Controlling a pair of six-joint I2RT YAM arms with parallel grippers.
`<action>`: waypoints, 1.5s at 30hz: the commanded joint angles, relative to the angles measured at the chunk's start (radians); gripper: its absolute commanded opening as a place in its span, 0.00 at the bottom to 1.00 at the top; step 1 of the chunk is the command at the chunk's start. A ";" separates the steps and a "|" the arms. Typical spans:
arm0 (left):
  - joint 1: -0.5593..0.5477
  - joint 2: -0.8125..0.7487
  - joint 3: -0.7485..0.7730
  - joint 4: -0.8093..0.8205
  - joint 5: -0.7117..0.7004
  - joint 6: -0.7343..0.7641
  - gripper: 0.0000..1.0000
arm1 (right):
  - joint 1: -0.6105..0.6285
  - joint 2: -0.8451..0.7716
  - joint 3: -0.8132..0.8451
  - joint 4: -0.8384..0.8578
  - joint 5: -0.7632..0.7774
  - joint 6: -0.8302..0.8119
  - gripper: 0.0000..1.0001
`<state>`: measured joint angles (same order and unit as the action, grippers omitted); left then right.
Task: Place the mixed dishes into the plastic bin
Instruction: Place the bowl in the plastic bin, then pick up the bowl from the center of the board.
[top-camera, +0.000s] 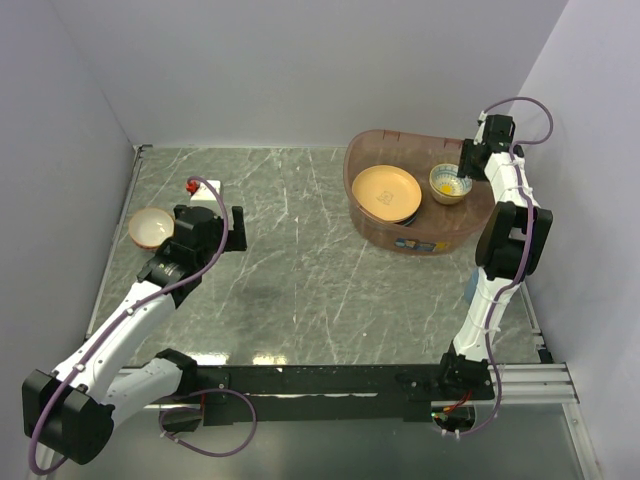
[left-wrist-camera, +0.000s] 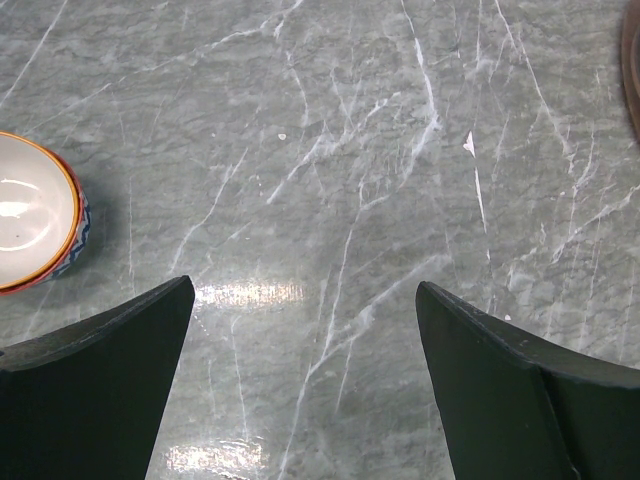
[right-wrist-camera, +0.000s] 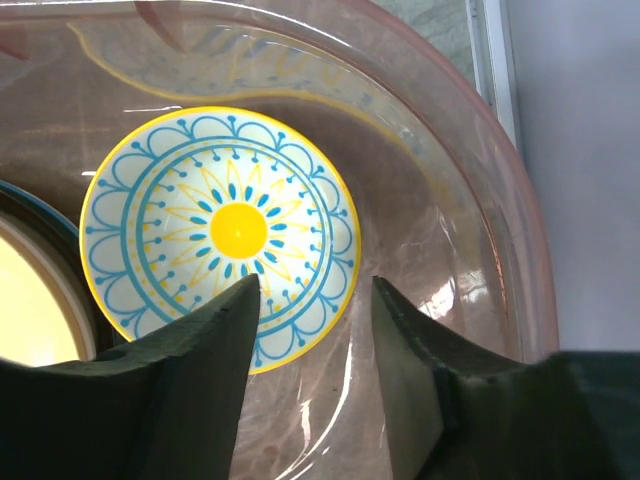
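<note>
The plastic bin stands at the back right. In it lie a yellow-orange plate and a small cream bowl with a blue and yellow pattern. My right gripper hangs over that bowl's right edge. In the right wrist view its jaws are open, the bowl rests on the bin floor, and its rim passes between them. My left gripper is open over bare table. The red-patterned bowl sits left of it. A small white thing with a red piece shows behind the left arm.
The bin's curved wall runs close to the right of my right fingers. A light blue thing peeks out behind the right arm's lower link. Walls close the table at the left, back and right. The bin's rim shows at the left wrist view's right edge.
</note>
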<state>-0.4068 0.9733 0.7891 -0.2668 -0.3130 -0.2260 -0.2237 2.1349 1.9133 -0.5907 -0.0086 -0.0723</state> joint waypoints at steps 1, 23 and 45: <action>0.005 -0.015 -0.001 0.038 -0.015 0.007 0.99 | -0.009 -0.050 0.047 0.037 -0.004 -0.004 0.60; 0.184 -0.064 0.019 0.021 0.198 -0.153 0.99 | -0.006 -0.637 -0.427 0.150 -0.490 -0.032 0.92; 0.329 -0.200 -0.019 -0.091 0.319 -0.453 0.99 | -0.146 -1.185 -1.066 0.564 -0.979 0.159 1.00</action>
<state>-0.1108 0.7692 0.7887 -0.3843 -0.0078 -0.6098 -0.3161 1.0080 0.9230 -0.1757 -0.8627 0.0113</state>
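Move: The white bowl still on the table stands some 22 cm to the left of the left gripper, about 8 cm farther out and 17 cm below. From the right gripper it lies roughly 90 cm left, 14 cm back and 10 cm lower. Beside the right gripper, the patterned bowl sits about 6 cm left, 3 cm back and 4 cm below; the tan plate is 25 cm left and 4 cm back, 8 cm down. The blue cup is some 30 cm back, 4 cm left and 8 cm below. Lift the right gripper out of the bin, away from the patterned bowl already let go, opening its fingers from half to fully wide; draw back some 21 cm, swinging left and up, fingers tipping up towards level and turning counter-clockwise, to stop on the bin's near side. Meanwhile raise the empty left gripper about 4 cm, easing left then slightly back, and roll its right side up. ##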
